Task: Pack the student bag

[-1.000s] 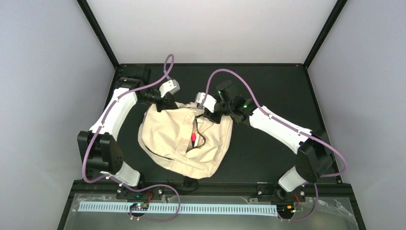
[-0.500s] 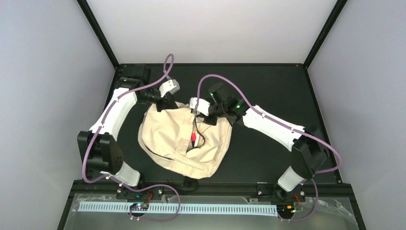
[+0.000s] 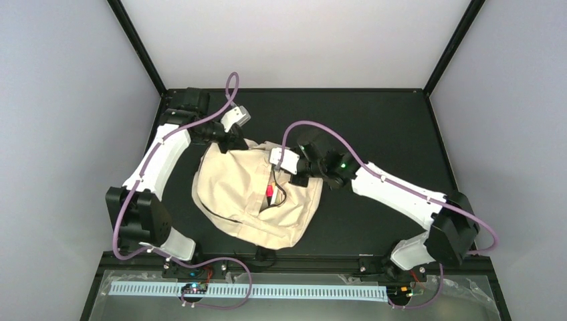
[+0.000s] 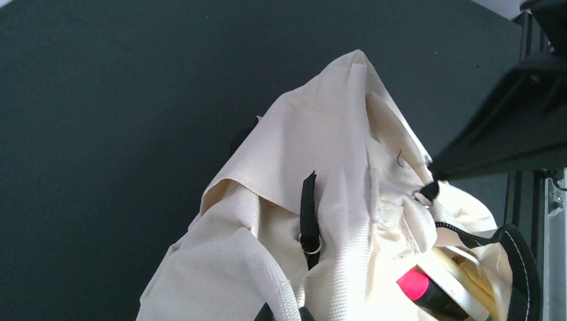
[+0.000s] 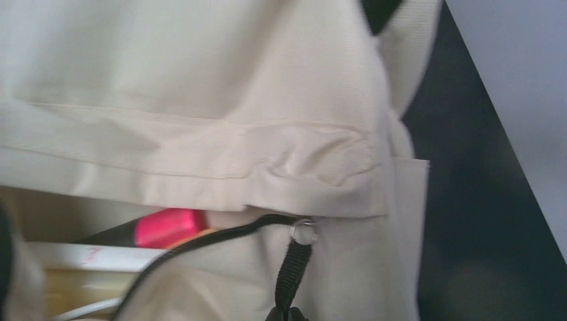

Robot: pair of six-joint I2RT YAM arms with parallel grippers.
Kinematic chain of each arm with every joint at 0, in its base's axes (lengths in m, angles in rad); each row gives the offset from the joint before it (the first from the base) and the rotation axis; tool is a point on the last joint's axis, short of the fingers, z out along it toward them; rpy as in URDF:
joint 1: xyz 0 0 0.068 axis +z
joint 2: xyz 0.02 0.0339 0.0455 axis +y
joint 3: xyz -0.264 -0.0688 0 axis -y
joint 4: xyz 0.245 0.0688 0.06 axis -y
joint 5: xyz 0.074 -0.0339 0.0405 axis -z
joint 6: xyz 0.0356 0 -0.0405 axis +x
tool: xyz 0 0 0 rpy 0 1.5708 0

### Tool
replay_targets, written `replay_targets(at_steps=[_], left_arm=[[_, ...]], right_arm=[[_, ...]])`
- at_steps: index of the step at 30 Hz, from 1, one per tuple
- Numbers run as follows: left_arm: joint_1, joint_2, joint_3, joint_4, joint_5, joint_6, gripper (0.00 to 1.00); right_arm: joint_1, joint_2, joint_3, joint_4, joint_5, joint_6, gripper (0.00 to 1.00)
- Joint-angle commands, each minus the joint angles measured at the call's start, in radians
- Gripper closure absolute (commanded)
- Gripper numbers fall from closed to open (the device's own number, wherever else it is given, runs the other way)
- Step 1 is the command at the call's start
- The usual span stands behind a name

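The student bag (image 3: 234, 194) lies cream and slumped on the middle of the black table, its main zipper partly open. A pink-capped marker (image 3: 269, 192) and pale flat items show in the opening. My left gripper (image 3: 231, 142) is at the bag's far left corner, shut on a fold of bag fabric (image 4: 254, 267); its tips (image 4: 283, 315) barely show. My right gripper (image 3: 294, 175) is over the far right part of the bag. Its tips (image 5: 285, 314) are shut on the black zipper pull (image 5: 292, 267), which hangs from a ring at the zipper's end. The marker (image 5: 167, 227) lies just inside.
Black tabletop (image 3: 388, 120) surrounds the bag, bounded by pale walls and black frame posts (image 3: 137, 47). A second black pull with a metal ring (image 4: 309, 224) sits on the bag. The right arm's dark body (image 4: 515, 127) looms at the left wrist view's right edge.
My right gripper has closed on the zipper pull and moved nearer and slightly right over the bag. The left gripper has kept its hold, shifting only a little.
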State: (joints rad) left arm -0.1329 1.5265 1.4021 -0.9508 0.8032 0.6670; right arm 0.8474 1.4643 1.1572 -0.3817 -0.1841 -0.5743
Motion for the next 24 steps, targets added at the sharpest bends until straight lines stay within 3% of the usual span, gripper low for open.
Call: replay_targets(at_steps=[1, 7, 13, 24], left_arm=[[0.002, -0.108, 0.0, 0.064, 0.032, -0.037, 0.99], [-0.024, -0.194, -0.046, 0.073, 0.063, -0.043, 0.98], [-0.048, -0.219, -0.043, 0.028, 0.088, -0.08, 0.98], [-0.073, -0.22, -0.057, 0.037, 0.105, -0.101, 0.98]], right_arm=[[0.042, -0.07, -0.069, -0.005, 0.022, 0.048, 0.99], [0.048, -0.058, -0.051, 0.005, 0.017, 0.1, 0.98], [0.048, -0.013, -0.04, 0.062, 0.132, 0.157, 0.83], [0.049, -0.002, -0.021, 0.119, 0.002, 0.236, 0.69]])
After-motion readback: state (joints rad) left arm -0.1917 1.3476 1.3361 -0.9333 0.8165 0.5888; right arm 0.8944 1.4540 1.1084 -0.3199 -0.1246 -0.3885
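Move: The right hand already pinches the zipper pull's black tab between its fingertips. The open bag mouth with the pink-capped marker lies some 6 cm back of it, 2 cm to the left and about 6 cm lower. The left hand keeps hold of the bag's upper edge; from this hand the zipper pull is about 7 cm back, 9 cm to the right and 4 cm below. Right draws back, then forward-down, freeing the zipper pull; left hauls bag edge about 5 cm back and up. ##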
